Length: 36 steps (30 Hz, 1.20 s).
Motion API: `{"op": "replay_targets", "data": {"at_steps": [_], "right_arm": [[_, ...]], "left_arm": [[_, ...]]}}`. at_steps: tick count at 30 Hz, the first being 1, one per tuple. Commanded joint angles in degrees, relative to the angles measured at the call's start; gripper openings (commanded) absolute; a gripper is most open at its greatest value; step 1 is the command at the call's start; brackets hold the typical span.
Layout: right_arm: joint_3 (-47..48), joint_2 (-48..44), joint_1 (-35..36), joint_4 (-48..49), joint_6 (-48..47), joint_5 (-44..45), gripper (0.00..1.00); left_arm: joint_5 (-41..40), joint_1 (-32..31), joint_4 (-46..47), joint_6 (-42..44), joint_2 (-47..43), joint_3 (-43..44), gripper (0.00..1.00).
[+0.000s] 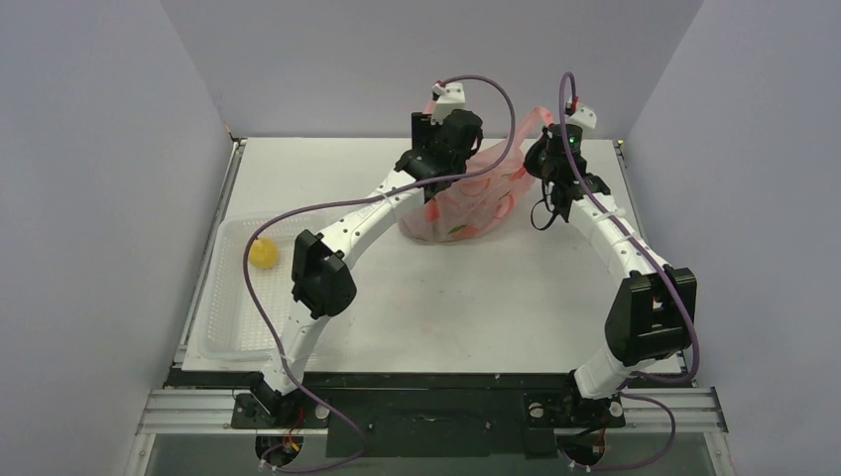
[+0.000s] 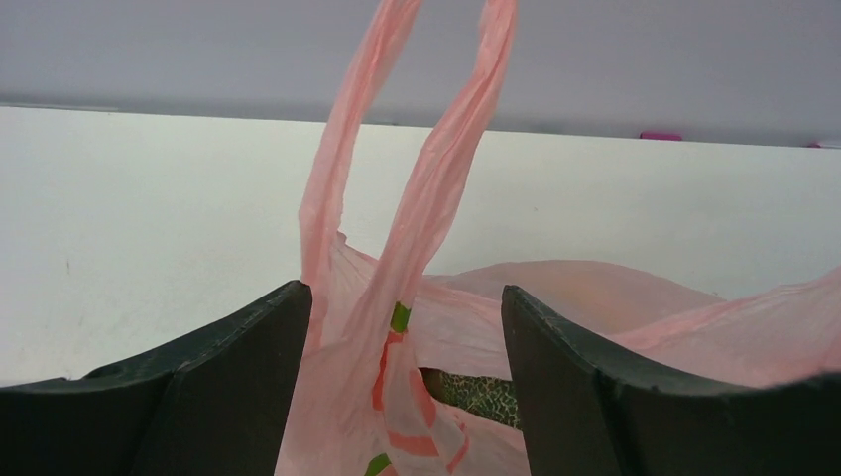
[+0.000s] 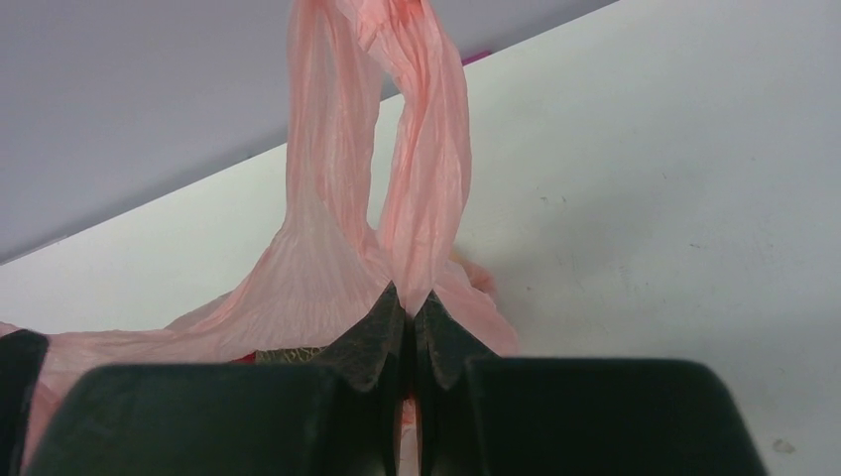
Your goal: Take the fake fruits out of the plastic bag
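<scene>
The pink plastic bag (image 1: 461, 206) sits on the white table at the back centre, with one loop handle (image 1: 539, 113) lifted. My left gripper (image 2: 405, 293) is open over the bag's left top. Printed film and a handle (image 2: 436, 169) rise between its wide-apart fingers. Through the bag's mouth a dark green netted fruit (image 2: 478, 395) shows, and a sliver of red beside it appears in the right wrist view. My right gripper (image 3: 409, 296) is shut on the bag's other handle (image 3: 421, 149), with pink film pinched between its tips. One yellow fruit (image 1: 263, 254) lies in the tray.
A clear rectangular plastic tray (image 1: 230, 332) lies at the table's left edge, beside the left arm. Grey walls close in the table at the back and on both sides. Purple cables loop over both arms.
</scene>
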Motion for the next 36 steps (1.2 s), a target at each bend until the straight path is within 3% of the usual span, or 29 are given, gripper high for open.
{"op": "replay_targets", "data": {"at_steps": [1, 3, 5, 7, 8, 10, 12, 14, 16, 17, 19, 23, 26, 28, 31, 36], "right_arm": [[-0.8, -4.8, 0.1, 2.4, -0.1, 1.3, 0.0], [-1.1, -5.2, 0.1, 2.4, -0.4, 1.9, 0.0], [-1.0, -5.1, 0.0, 2.6, -0.1, 2.1, 0.0], [-1.1, -4.9, -0.1, 3.2, 0.7, 1.8, 0.0], [-1.2, -4.9, -0.1, 3.5, 1.0, 1.7, 0.0], [-1.9, -4.9, -0.8, 4.7, 3.8, 0.1, 0.0], [-4.0, -5.1, -2.3, 7.6, 8.3, -2.8, 0.0], [-6.4, -5.1, -5.0, 12.1, 15.0, -7.2, 0.0], [-8.9, -3.7, -8.1, 17.8, 23.3, -12.8, 0.0], [-10.1, -3.2, -9.7, 21.7, 26.0, -14.4, 0.0], [-11.5, -2.1, -12.3, 26.8, 32.6, -17.4, 0.0], [-14.8, -1.5, -15.1, 38.1, 43.9, -18.6, 0.0], [-15.5, 0.0, -17.0, 45.5, 50.8, -19.9, 0.0], [-15.4, 0.6, -18.0, 50.5, 53.2, -20.7, 0.0], [-14.8, 0.8, -18.7, 52.7, 52.8, -22.4, 0.0], [-17.9, -1.3, -18.9, 53.2, 49.3, -23.4, 0.0]], "left_arm": [[3.9, 1.8, -2.8, -2.4, 3.4, 4.5, 0.67], [6.8, 2.9, -3.1, -2.7, 3.8, 4.4, 0.61], [11.8, 4.1, -3.3, -2.6, 3.8, 3.9, 0.48], [18.1, 5.7, -2.8, -4.0, 3.0, 2.4, 0.3], [23.7, 6.3, -2.7, -4.3, 2.1, 1.1, 0.15], [31.3, 8.6, -2.5, -6.6, 0.7, 0.0, 0.0], [41.3, 12.6, 1.2, -11.1, -1.7, -3.2, 0.0], [52.1, 16.2, 11.0, -18.5, -5.8, -11.3, 0.0], [60.7, 19.9, 29.9, -28.8, -10.7, -23.1, 0.0], [64.4, 21.1, 44.1, -32.8, -13.1, -30.2, 0.0], [68.2, 24.2, 64.2, -43.3, -13.8, -36.6, 0.0], [72.8, 27.4, 85.1, -58.5, -8.8, -36.1, 0.0], [73.1, 27.5, 94.2, -66.7, -5.5, -34.2, 0.0], [73.4, 27.4, 95.9, -67.8, -4.0, -32.4, 0.0], [75.4, 27.5, 94.2, -66.7, -3.8, -29.2, 0.0], [78.2, 27.3, 91.8, -63.2, -5.2, -32.4, 0.0]]}}
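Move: The base of the bag's left handle lies about 7 cm below the left hand's open fingers and 3 cm ahead, centred left to right. The bag's full body is roughly 10 cm to that hand's right, 6 cm back and 18 below. From the right hand, already shut on the base of the right handle, the left handle's base is some 28 cm left, 4 ahead and 3 lower. Dipping 8 cm, the left hand pinches the left handle's base, then rises 18, rolling; right lifts its corner. ##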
